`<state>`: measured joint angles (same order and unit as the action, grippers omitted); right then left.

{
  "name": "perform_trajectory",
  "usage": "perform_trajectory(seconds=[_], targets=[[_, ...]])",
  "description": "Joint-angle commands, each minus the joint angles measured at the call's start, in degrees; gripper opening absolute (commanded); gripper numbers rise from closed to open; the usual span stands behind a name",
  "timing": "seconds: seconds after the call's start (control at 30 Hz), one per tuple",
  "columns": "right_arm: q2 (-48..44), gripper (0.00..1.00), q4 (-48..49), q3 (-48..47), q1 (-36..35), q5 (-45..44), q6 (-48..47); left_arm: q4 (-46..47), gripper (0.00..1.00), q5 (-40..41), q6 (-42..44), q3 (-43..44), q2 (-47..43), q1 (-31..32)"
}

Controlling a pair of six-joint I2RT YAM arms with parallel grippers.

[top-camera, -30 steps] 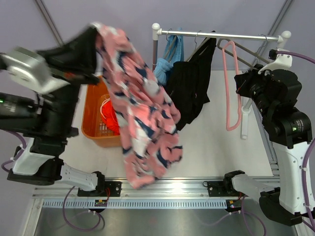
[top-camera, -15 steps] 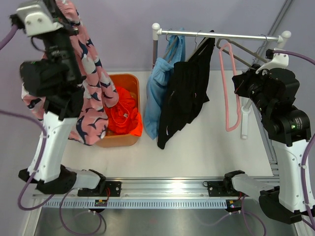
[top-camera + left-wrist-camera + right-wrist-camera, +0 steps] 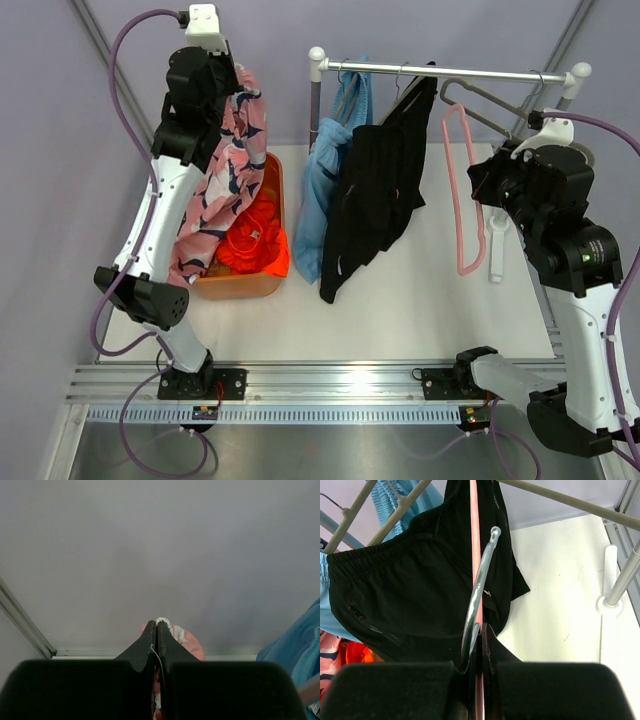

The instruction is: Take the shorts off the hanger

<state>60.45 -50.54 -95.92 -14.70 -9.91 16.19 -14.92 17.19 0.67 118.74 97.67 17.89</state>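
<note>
The pink shorts with a navy-and-white pattern [image 3: 222, 190] hang from my left gripper [image 3: 238, 96], which is shut on their top edge high above the orange bin [image 3: 236, 288]. In the left wrist view a bit of pink fabric [image 3: 186, 641] shows past the closed left gripper [image 3: 157, 625]. Bright orange shorts [image 3: 255, 240] lie in the bin. Light blue shorts [image 3: 322, 190] and black shorts [image 3: 375, 190] hang on hangers from the rail. My right gripper [image 3: 479, 190] is shut on a bare pink hanger [image 3: 462, 180]; up close, the right gripper [image 3: 481, 626] clamps the pink hanger [image 3: 474, 540] beside its metal hook [image 3: 481, 575].
The clothes rail [image 3: 450, 72] runs across the back between white end posts, with its right foot [image 3: 497, 240] on the white table. Grey bare hangers [image 3: 500, 100] hang near the rail's right end. An aluminium rail [image 3: 340, 385] carries both arm bases at the front.
My left arm has swung the pink patterned shorts from the middle out to the left and back, so they now hang over the orange bin. The right arm has barely moved.
</note>
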Motion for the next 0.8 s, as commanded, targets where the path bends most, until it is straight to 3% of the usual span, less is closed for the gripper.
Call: perform_trajectory(seconds=[0.0,0.07,0.1,0.33,0.47,0.57,0.6,0.77], targets=[[-1.5,0.0,1.9,-0.1,-0.4,-0.9,-0.8,-5.7,0.0,-2.7,-8.4,5.1,-1.5,-1.5],[-1.8,0.0,1.9,0.1,-0.4,-0.5,-0.6,-6.6,0.0,2.3,-13.1,0.7,-4.2,-1.5],[-2.1,0.0,2.1,0.6,-0.4,-0.5,-0.5,-6.0,0.0,5.5,-14.6,-7.0,-5.7,-1.5],[-3.7,0.0,2.7,2.9,-0.3,0.4,0.6,2.3,0.0,7.4,-32.3,-43.6,-17.6,-3.3],[-4.5,0.0,2.6,3.1,-0.3,1.1,1.5,2.3,0.0,11.0,-40.4,-55.4,-19.6,-3.5],[-4.9,0.0,1.8,2.7,-0.3,1.6,1.7,2.3,0.0,9.9,-46.3,-60.8,-18.4,-5.4],[-5.2,0.0,1.3,2.6,-0.3,1.6,1.7,2.3,0.01,6.0,-47.3,-61.3,-17.3,-7.1],[-6.5,0.0,-0.5,1.7,-0.4,1.5,1.7,0.0,0.04,-4.9,-49.6,-58.5,-3.7,-10.1]])
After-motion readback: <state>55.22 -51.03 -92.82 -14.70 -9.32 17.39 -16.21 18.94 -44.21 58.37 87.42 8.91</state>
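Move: The left gripper holds the patterned pink shorts high up, the cloth hanging down. The orange basket's middle lies about 10 cm back, 5 cm left and some 45 cm below it; the orange shorts inside are about 15 cm back, straight in line sideways and just as low. The blue shorts hang some 20 cm to the right, 7 cm back and 20 cm below. From the right hand the basket is roughly 50 cm left, 11 cm ahead and 38 cm down. Bring the left gripper down fast by about 40 cm into the basket, easing it back some 10 cm and a little left, keeping the pink shorts pinched in the fingertips. On the way tip the fingers down about 45 degrees and roll the hand's left side down; slacken the grip only at the very end. Let the right hand keep the bare pink hanger, drifting back slightly. ##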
